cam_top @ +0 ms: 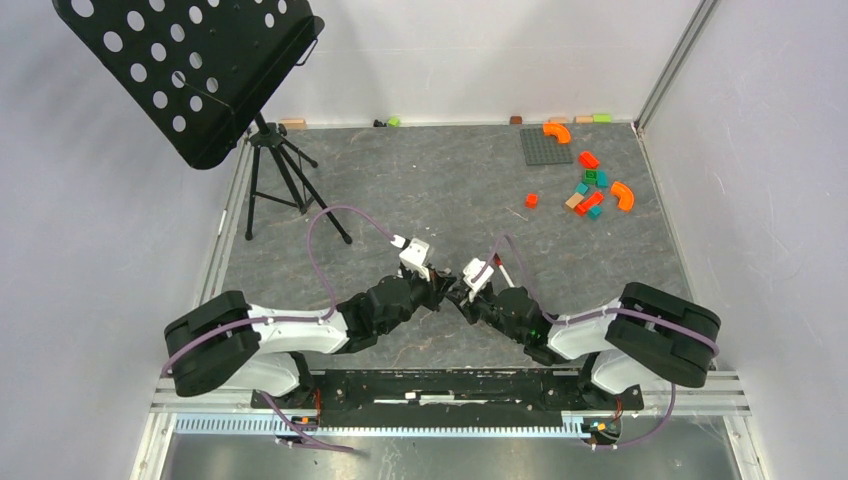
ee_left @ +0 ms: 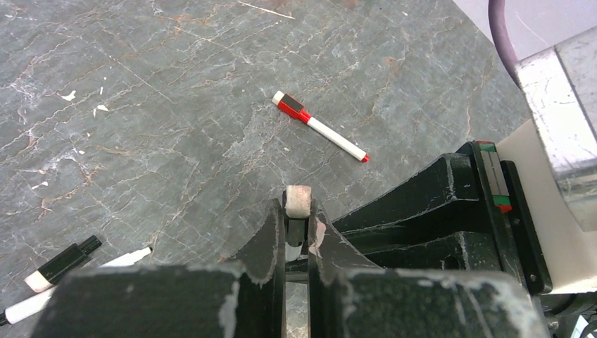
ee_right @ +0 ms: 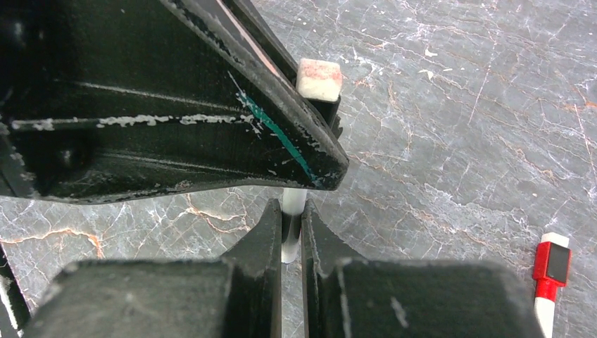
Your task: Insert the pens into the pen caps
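My left gripper (ee_left: 297, 211) is shut on a black pen cap (ee_left: 298, 203) with a pale felt end, which also shows in the right wrist view as the pen cap (ee_right: 319, 79). My right gripper (ee_right: 291, 211) is shut on a white pen barrel (ee_right: 293, 204) that runs straight up into that cap; the joint is hidden behind the left fingers. Both grippers meet nose to nose at mid-table (cam_top: 450, 290). A capped red pen (ee_left: 320, 127) lies on the table beyond them. A loose black cap (ee_left: 62, 263) and a white pen (ee_left: 77, 282) lie at lower left.
A black music stand (cam_top: 190, 70) on a tripod (cam_top: 285, 180) stands at the back left. Coloured toy blocks (cam_top: 590, 190) and a grey baseplate (cam_top: 545, 146) lie at the back right. White walls close in the grey stone-patterned table (cam_top: 420, 170).
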Controlling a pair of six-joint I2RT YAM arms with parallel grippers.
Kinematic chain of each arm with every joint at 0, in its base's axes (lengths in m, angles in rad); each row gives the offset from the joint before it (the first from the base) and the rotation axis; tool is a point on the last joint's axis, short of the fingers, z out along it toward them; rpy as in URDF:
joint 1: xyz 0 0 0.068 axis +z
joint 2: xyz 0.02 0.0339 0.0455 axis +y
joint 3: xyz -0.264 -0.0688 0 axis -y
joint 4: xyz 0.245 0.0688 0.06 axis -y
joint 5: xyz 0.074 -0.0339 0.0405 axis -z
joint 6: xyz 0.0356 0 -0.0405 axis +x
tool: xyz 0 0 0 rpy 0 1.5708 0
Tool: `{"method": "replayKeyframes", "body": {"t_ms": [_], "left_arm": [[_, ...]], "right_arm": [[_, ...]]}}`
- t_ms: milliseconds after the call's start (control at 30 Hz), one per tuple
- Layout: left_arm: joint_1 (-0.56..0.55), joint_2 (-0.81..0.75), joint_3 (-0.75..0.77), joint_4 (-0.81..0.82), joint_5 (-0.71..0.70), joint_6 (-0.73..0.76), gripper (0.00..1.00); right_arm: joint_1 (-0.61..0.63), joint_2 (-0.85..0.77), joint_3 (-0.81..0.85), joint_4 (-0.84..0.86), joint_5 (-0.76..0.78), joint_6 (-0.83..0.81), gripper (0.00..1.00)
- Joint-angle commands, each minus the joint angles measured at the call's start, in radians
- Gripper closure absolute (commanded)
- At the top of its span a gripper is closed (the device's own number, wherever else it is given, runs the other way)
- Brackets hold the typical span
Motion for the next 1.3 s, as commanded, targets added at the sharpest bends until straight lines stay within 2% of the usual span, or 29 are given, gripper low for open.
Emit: {"method": "replayKeyframes", "body": {"t_ms": [0, 200, 400, 500, 867, 900, 967, 1033, 1267], "left_arm": [[-0.054, 0.063, -0.033, -0.112, 0.186, -0.012, 0.98], [-0.055, 0.145, -0.063, -0.004, 0.192, -0.012, 0.98], [-0.071, 0.492, -0.110, 0.320, 0.239, -0.076, 0.98], [-0.087, 0.599, -0.112, 0.399, 0.232, -0.093, 0.98], [-0.100, 0.512, -0.099, 0.282, 0.180, -0.094, 0.98], [-0.100, 0.491, -0.094, 0.258, 0.174, -0.097, 0.95], [-0.100, 0.433, -0.078, 0.182, 0.150, -0.100, 0.75], [-0.100, 0.358, -0.064, 0.099, 0.103, -0.102, 0.60], [-0.100, -0.003, -0.022, -0.234, 0.009, -0.101, 0.27]], "right_arm": [[0.002, -0.006, 0.044, 0.554, -0.024, -0.025, 1.00], [0.003, 0.075, -0.003, 0.712, -0.001, -0.028, 1.00], [0.003, 0.282, -0.092, 0.966, 0.048, 0.020, 1.00], [0.003, 0.316, -0.095, 0.967, 0.050, 0.030, 1.00], [-0.004, 0.252, -0.121, 0.935, 0.087, 0.003, 1.00], [-0.006, 0.235, -0.121, 0.902, 0.089, 0.003, 1.00], [-0.005, 0.196, -0.124, 0.824, 0.095, 0.004, 1.00], [-0.005, 0.151, -0.130, 0.727, 0.112, 0.013, 1.00], [-0.008, -0.066, -0.148, 0.235, 0.214, 0.096, 1.00]]}}
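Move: Directly below the left hand, which still grips a black cap, the white pen stands upright in the right fingers, its middle about 4 cm down; seen from the right hand, that cap is roughly 5 cm straight above. On the table, about 12 cm below the left hand, the red-capped pen lies some 5 cm ahead and 11 cm right, a loose black cap 5 cm ahead and 9 cm left, and a loose pen 3 cm ahead and 10 cm left. Sinking together about 4 to 5 cm and sliding some 3 cm to the right, the two hands keep cap over pen, then stall low as if bearing the pen's foot on the table. The left fingers then open wide and let go of the cap, easing back and a little left, while the right keeps its pinch, shifts slightly farther right and rises 1.5 cm. ##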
